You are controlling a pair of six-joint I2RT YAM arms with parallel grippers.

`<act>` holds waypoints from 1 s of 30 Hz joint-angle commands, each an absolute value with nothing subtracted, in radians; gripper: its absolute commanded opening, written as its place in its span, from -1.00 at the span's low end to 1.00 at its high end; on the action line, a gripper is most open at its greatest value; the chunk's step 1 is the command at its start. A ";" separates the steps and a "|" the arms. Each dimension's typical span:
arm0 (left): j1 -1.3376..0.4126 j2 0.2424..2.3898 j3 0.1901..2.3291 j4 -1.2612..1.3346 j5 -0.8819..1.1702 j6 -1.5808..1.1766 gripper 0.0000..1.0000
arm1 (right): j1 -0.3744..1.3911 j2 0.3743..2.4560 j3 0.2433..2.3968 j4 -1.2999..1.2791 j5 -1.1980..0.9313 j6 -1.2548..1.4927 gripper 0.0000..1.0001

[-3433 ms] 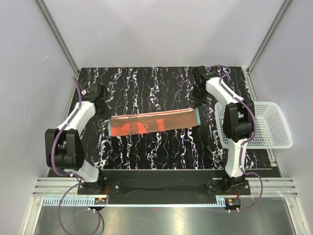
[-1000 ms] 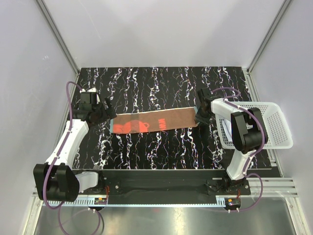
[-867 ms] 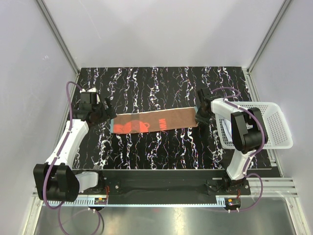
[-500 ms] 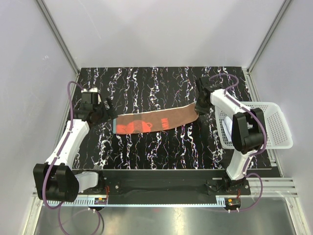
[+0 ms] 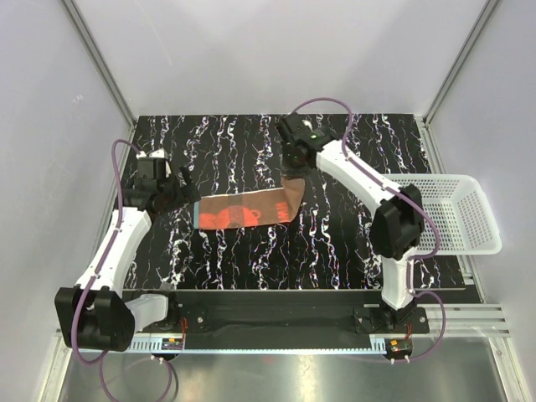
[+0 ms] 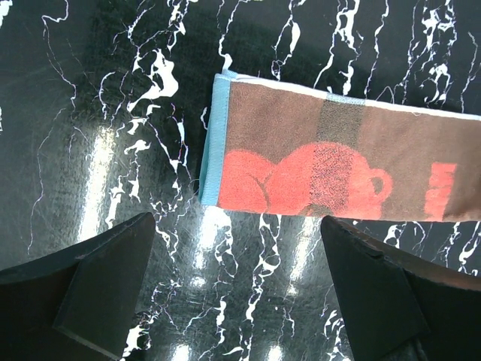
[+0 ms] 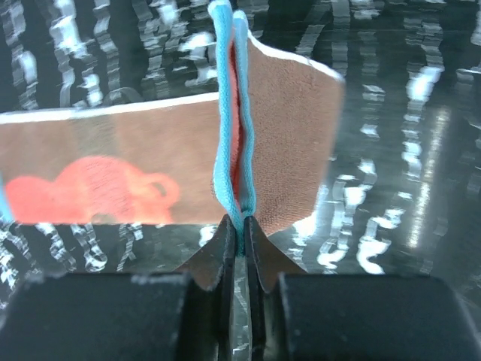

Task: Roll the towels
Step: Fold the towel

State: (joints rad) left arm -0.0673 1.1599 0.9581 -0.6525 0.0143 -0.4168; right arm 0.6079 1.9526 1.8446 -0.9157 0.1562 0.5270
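One towel (image 5: 243, 209), brownish with orange print and a light blue hem, lies as a long strip across the middle of the black marbled table. Its right end is lifted and folded back toward the left. My right gripper (image 5: 292, 172) is shut on that end's blue hem (image 7: 239, 197), holding it above the strip. The left end of the towel (image 6: 316, 162) lies flat just ahead of my left gripper (image 5: 186, 189), which hovers open beside it with only table between its fingers (image 6: 105, 278). No white towel shows.
A white perforated basket (image 5: 452, 213) stands at the table's right edge. Grey walls close in the table at the back and both sides. The arm bases sit at the near edge.
My right gripper closed on the towel's right end, lifted it and carried it left over the strip. The left arm rose a little and its gripper opened wide.
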 commanded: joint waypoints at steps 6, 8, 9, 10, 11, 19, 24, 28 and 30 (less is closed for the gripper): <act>-0.051 1.097 0.957 -0.615 -0.055 -0.452 0.98 | 0.741 2.074 2.092 -0.962 0.089 0.548 -0.87; -0.029 1.080 0.951 -0.611 -0.057 -0.466 0.98 | 0.756 2.100 2.120 -0.956 0.069 0.554 -0.88; -0.023 1.071 0.951 -0.609 -0.058 -0.471 0.98 | 0.773 2.108 2.146 -0.948 0.061 0.558 -0.88; -0.012 1.068 0.951 -0.607 -0.058 -0.474 0.98 | 0.781 2.115 2.157 -0.943 0.058 0.561 -0.89; -0.008 1.065 0.950 -0.609 -0.060 -0.476 0.98 | 0.788 2.132 2.167 -0.940 0.057 0.561 -0.89; -0.002 1.046 0.946 -0.612 -0.072 -0.480 0.98 | 0.854 2.250 2.292 -0.928 0.018 0.555 -0.90; 0.026 1.049 0.948 -0.612 -0.066 -0.482 0.98 | 0.882 2.275 2.306 -0.905 0.011 0.564 -0.90; 0.034 1.051 0.948 -0.614 -0.066 -0.482 0.98 | 0.900 2.284 2.306 -0.891 0.006 0.566 -0.90; 0.035 1.054 0.950 -0.614 -0.064 -0.482 0.98 | 0.911 2.289 2.306 -0.884 0.003 0.565 -0.90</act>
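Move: The right hand holds the towel's blue-trimmed right end aloft and is taking it to the left end, which lies about 31 cm to the left, 7 cm back and 15 cm below. The towel bends up from the table about 4 cm back and 14 cm beneath this hand, level with it sideways; the red mug print is some 15 cm left and 9 cm back, 15 cm below. From the empty, open left hand the left end lies roughly 4 cm ahead, 1 cm left and 14 cm below. Keeping its pinch on the towel's end, the right hand sweeps about 18 cm to the left and some 5 cm back over the part still lying flat, towards the left end, turning counter-clockwise roughly 20 degrees; it rises a touch on the way, then sinks about 3 cm. The left hand, still wide open and holding nothing, makes room by drifting about 4 cm left and 2 cm up. ##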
